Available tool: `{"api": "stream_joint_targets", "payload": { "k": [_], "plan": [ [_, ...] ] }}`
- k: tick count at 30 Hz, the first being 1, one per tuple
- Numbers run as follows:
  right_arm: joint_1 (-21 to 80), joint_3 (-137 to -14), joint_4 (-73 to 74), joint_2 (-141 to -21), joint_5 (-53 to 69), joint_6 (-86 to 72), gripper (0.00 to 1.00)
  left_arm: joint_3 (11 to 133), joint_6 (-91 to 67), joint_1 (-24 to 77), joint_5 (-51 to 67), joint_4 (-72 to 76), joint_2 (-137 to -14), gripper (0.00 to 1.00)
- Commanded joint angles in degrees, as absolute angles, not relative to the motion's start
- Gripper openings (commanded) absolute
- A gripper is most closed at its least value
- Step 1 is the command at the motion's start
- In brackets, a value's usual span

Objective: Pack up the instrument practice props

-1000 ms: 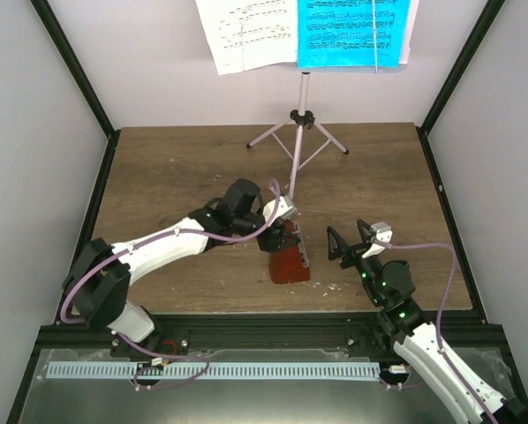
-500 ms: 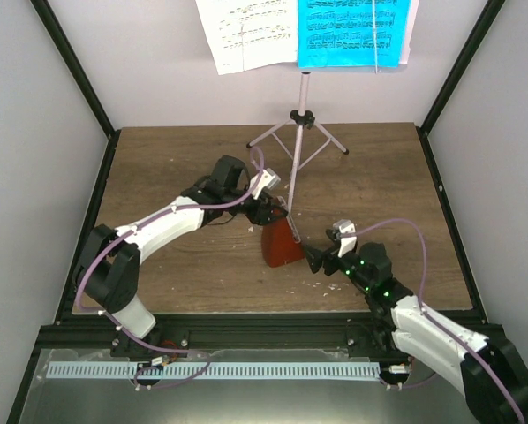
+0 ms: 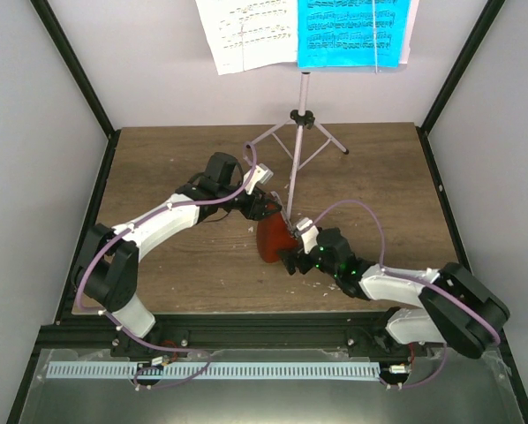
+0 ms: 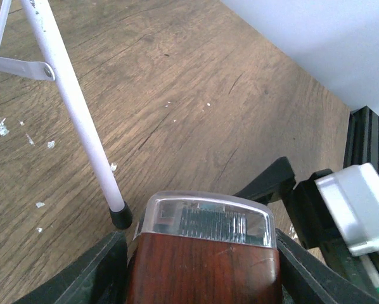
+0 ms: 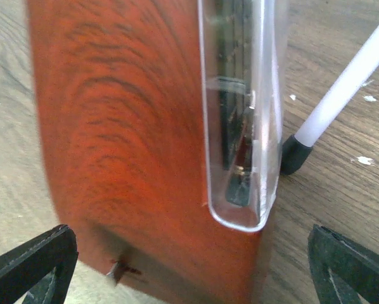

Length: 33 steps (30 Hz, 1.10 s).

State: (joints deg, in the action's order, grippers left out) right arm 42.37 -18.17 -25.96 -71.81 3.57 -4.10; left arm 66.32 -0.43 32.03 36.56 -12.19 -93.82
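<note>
The small brown metronome (image 3: 271,242) with its clear cover stands mid-table beside one foot of the stand. My left gripper (image 3: 266,212) is shut on it; in the left wrist view both fingers press the metronome's (image 4: 205,221) wooden sides around the left gripper (image 4: 199,269). My right gripper (image 3: 290,257) is open at the metronome's near side; in the right wrist view its fingertips stand wide apart on either side of the metronome (image 5: 132,126), right gripper (image 5: 192,266). The pale pink music stand (image 3: 297,132) rises at the back and holds a white sheet (image 3: 246,31) and a cyan sheet (image 3: 352,31).
A stand leg (image 4: 75,107) with a black rubber foot (image 5: 294,155) ends right next to the metronome. White specks lie scattered on the wooden table (image 3: 158,168). Black frame rails (image 3: 441,177) and grey walls close in the sides and back.
My right arm swung left and reached in until its open fingers flank the metronome. My left gripper carried the metronome a little back and left, toward the stand's leg.
</note>
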Motion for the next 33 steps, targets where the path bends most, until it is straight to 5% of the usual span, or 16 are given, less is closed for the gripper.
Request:
{"api": "stream_joint_targets", "payload": {
  "k": [1,23,26,33],
  "plan": [
    [42.9,-22.1,-24.6,-75.7,0.2,-2.5,1.0,66.9,-0.6,32.0,36.8,-14.3,-95.5,0.34],
    [43.1,-24.5,-21.0,-80.7,2.2,-1.3,0.98,67.1,-0.3,31.9,36.5,-14.7,-94.9,0.34],
    [43.1,-24.5,-20.8,-80.4,1.1,-1.3,0.9,67.1,-0.2,31.9,36.3,-14.7,-94.8,0.34],
    [43.1,-23.5,-21.1,-78.5,0.0,-1.8,0.57,67.0,0.0,32.0,36.3,-14.8,-94.7,0.34]
  ]
}}
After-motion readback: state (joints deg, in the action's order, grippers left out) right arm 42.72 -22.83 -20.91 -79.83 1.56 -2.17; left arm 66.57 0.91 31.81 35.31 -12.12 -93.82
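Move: The wooden metronome hangs from the left hand, its middle about 4 cm back, 2 cm to the right and 7 cm below that hand. From the right hand the middle lies some 3 cm ahead, 4 cm to the left and 2 cm higher. Its clear cover, on the side facing the stand, is about 5 cm ahead, 2 cm left and 3 cm up. The music stand's front foot stands on the table some 7 cm straight ahead and 8 cm down. Down by about 3 cm, the wide-open right hand sinks astride the metronome's near, lower end and tips slightly downward. It then all but stops and closes its fingers by about a third over that end, one on each side. The left hand stays in place, keeping its grip on the other end. ##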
